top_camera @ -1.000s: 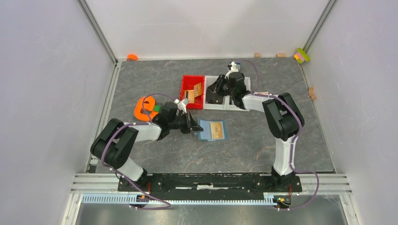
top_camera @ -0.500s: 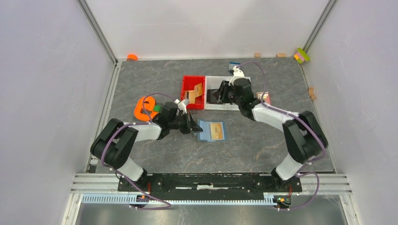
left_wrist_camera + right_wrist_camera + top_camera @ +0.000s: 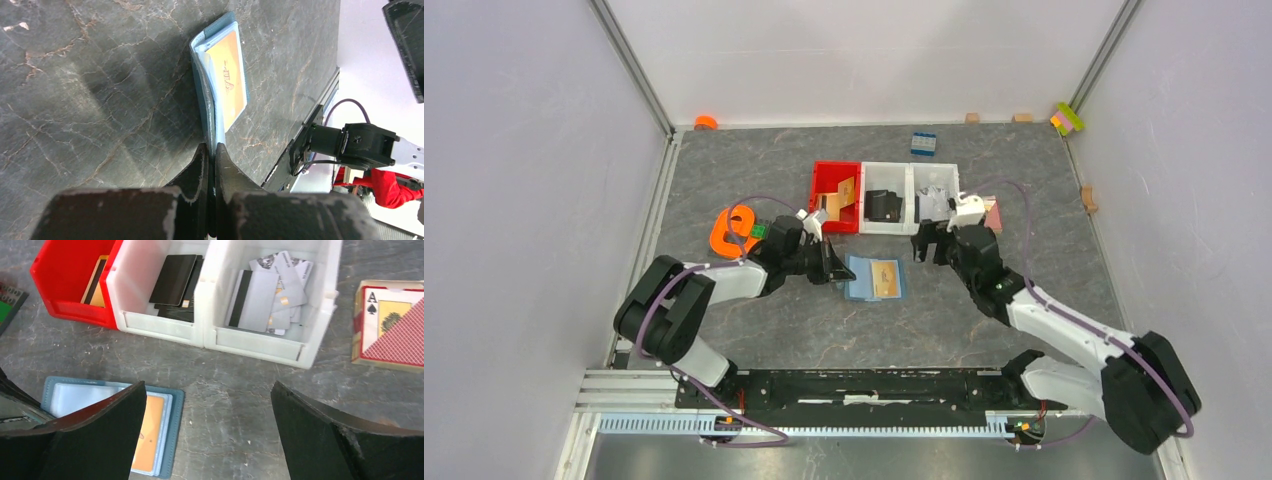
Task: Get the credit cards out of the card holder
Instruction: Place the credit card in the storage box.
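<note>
The steel-blue card holder (image 3: 861,290) lies open on the table with a tan-gold credit card (image 3: 885,277) in its right half. My left gripper (image 3: 837,270) is shut on the holder's left edge; the left wrist view shows the fingertips (image 3: 200,159) pinching the holder (image 3: 204,95) beside the card (image 3: 229,75). My right gripper (image 3: 928,244) hangs open and empty, right of the holder and in front of the bins. In the right wrist view its jaws stand wide over bare table (image 3: 208,390), with the holder (image 3: 172,412) at the lower left.
A red bin (image 3: 826,170) holds a tan card (image 3: 95,285); one white bin (image 3: 145,322) holds black cards (image 3: 172,277), the other (image 3: 260,342) silvery cards (image 3: 270,290). A playing-card box (image 3: 395,325) lies right of them. An orange roll (image 3: 732,230) sits behind my left arm, and a blue brick (image 3: 923,143) at the back.
My right gripper has drawn back from over the white bins towards the near side and its jaws have opened wide. The left gripper and the card holder have not moved.
</note>
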Motion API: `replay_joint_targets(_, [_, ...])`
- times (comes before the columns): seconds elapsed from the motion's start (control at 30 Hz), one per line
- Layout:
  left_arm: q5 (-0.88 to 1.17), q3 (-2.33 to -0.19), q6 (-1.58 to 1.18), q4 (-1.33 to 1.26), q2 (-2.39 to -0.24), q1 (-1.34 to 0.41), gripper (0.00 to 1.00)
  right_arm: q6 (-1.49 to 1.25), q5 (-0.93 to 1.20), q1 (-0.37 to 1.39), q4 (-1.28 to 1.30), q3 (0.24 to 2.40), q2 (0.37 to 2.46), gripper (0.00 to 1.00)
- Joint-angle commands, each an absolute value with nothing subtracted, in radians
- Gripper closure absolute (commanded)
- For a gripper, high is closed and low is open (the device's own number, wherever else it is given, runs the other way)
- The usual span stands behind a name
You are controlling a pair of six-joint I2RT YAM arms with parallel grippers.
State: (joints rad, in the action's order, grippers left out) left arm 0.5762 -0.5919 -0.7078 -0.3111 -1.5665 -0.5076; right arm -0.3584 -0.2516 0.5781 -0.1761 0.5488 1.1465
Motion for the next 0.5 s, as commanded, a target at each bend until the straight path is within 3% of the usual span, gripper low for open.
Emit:
replay_joint_targets(0.0, [0.566, -0.611, -0.658, -0.326, -1.507, -0.516, 0.98, -0.347, -0.292, 0.580, -0.373, 0.384, 1.053, 0.02])
replay_joint_targets(0.13, [0.581, -0.612, -0.664, -0.341, -1.508, -0.520, 0.98, -0.294, -0.014, 0.578, -0.477, 0.350, 1.105, 0.02])
replay_joint_targets(0.23, [0.576, -0.606, -0.658, -0.342, -1.485, -0.523, 0.98, -0.296, -0.042, 0.577, -0.367, 0.407, 1.180, 0.02])
replay_joint_targets(0.47, [0.599, -0.577, -0.664, -0.408, -1.452, -0.532, 0.98, -0.351, -0.012, 0.577, -0.468, 0.306, 1.170, 0.02])
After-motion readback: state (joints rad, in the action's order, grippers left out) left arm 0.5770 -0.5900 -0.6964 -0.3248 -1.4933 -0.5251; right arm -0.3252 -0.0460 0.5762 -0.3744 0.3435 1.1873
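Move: The right hand is empty and wide open. The gold card in the card holder lies about 8 cm to its left, 2 cm back and 10 cm below. The white box with the pale cards is some 16 cm ahead and 3 cm right, the box with the black cards as far ahead but 8 cm left. The left hand still grips the holder's left edge; from it the gold card is about 8 cm right, 1 cm ahead and slightly lower. Down and back, away from the white boxes, the right hand sinks about 6 cm towards the gold card while drawing back 4 cm. It strays slightly right before easing left, and turns some 10 degrees counter-clockwise; its fingers stay wide open, touching nothing. The left hand keeps its pinch on the holder's edge and lifts it about 2.5 cm. ##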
